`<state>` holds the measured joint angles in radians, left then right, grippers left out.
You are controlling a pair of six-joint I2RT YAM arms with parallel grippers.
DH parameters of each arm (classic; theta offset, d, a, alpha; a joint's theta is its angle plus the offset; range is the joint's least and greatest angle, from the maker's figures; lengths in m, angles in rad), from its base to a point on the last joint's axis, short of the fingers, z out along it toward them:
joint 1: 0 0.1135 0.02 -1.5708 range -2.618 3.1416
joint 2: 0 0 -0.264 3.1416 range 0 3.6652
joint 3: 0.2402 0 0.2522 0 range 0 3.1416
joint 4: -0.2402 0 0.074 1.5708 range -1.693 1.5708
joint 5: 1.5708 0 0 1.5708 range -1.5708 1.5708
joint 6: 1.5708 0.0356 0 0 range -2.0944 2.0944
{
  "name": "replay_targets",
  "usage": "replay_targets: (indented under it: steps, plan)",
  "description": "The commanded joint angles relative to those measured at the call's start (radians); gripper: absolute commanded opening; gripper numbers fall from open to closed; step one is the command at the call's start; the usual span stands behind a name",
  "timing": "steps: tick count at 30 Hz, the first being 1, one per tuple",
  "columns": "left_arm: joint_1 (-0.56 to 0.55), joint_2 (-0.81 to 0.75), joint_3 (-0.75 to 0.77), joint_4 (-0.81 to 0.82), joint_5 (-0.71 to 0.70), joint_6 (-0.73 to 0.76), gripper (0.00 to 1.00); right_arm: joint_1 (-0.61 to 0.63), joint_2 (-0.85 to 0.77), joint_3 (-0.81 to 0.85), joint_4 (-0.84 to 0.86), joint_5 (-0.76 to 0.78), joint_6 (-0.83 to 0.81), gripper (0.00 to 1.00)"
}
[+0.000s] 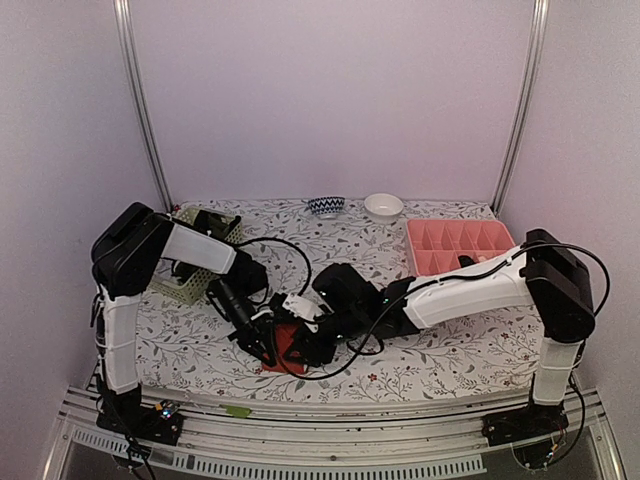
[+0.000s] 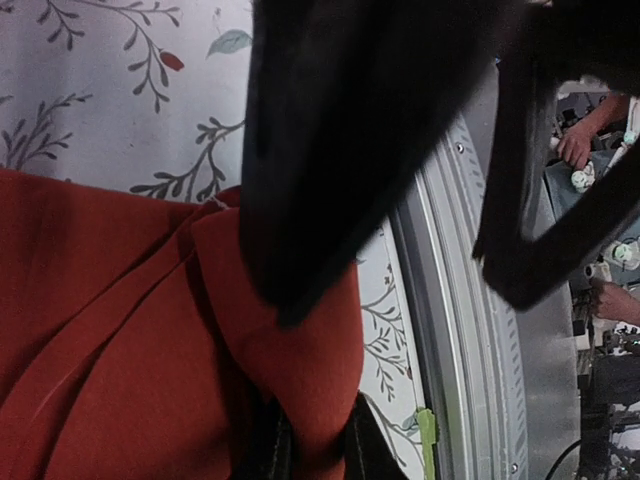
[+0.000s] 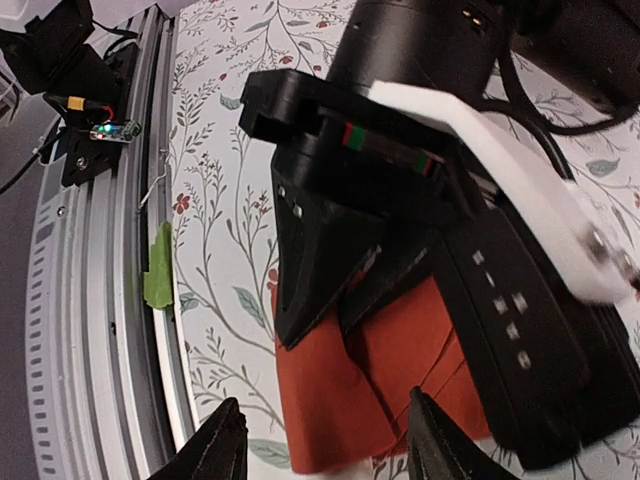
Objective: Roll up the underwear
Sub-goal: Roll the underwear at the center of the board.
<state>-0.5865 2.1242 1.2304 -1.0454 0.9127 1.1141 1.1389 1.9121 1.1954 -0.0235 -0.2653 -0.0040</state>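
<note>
The red-orange underwear [image 1: 284, 347] lies folded on the flowered tablecloth near the table's front edge. In the left wrist view it fills the lower left [image 2: 120, 330]. My left gripper [image 1: 268, 340] is shut on a fold of its edge, and the cloth is pinched between the jaws [image 2: 312, 450]. The right wrist view shows that grip from the opposite side [image 3: 315, 335]. My right gripper [image 1: 305, 335] hovers just above the cloth [image 3: 340, 400] and is open [image 3: 328, 445], its fingertips apart on either side of the folded end with nothing held. One blurred right finger [image 2: 340, 150] crosses the left wrist view.
A pink divided tray [image 1: 460, 245] sits at the back right and a pale green basket [image 1: 190, 275] at the left behind my left arm. Two small bowls [image 1: 326, 206] [image 1: 384, 206] stand at the back. The metal front rail [image 3: 90, 300] with green tape [image 3: 158, 280] runs close by.
</note>
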Motion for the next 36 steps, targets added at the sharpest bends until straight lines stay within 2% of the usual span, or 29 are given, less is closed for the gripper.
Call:
replay_targets:
  steps: [1, 11, 14, 19, 20, 27, 32, 36]
  plan:
    - [-0.004, 0.091, 0.02, -0.04, -0.109, 0.018, 0.09, 0.027, 0.096, 0.086, -0.044, 0.039, -0.146, 0.55]
    - [0.0, 0.164, 0.084, -0.065, -0.125, -0.019, 0.11, 0.056, 0.145, 0.08, -0.084, 0.019, -0.203, 0.52]
    - [0.0, 0.171, 0.089, -0.066, -0.126, -0.026, 0.11, 0.062, 0.177, 0.095, -0.11, 0.032, -0.218, 0.4]
    - [0.004, 0.126, 0.066, -0.009, -0.125, -0.071, 0.1, 0.061, 0.172, 0.086, -0.099, 0.026, -0.216, 0.07]
    - [0.007, 0.098, 0.061, 0.012, -0.121, -0.092, 0.13, 0.059, 0.172, 0.084, -0.099, 0.017, -0.211, 0.01]
    - [0.084, -0.203, 0.02, 0.157, -0.088, -0.223, 0.57, -0.017, 0.169, 0.087, -0.119, -0.164, -0.076, 0.0]
    - [0.188, -0.452, -0.156, 0.383, -0.099, -0.288, 0.61, -0.098, 0.179, 0.129, -0.166, -0.374, 0.057, 0.0]
    - [0.2, -0.669, -0.367, 0.516, -0.135, -0.237, 0.62, -0.147, 0.222, 0.159, -0.201, -0.517, 0.178, 0.0]
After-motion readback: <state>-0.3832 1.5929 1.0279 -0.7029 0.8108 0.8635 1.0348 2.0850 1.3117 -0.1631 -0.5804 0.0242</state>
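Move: The underwear lies flat with its near edge rolled up, the roll running left to right. Its middle is some 3 cm ahead and 4 cm right of the left hand, which still pinches the roll near its left end, and about 2 cm ahead, 5 cm left and 7 cm below the open right hand. The basket stands roughly 20 cm ahead and 18 cm left of the left hand; the pink box, about 25 cm ahead and 37 cm right of the right hand. The roll's right end is taken by the right hand, which sinks about 5 cm over it, drawing slightly back, and closes its fingers there while the left fingers keep their pinch. The left hand then opens, comes free and retreats up and forward, drifting left and turning counter-clockwise, as the right wrist begins turning the held roll forward, away from the base, by some 25 degrees. ##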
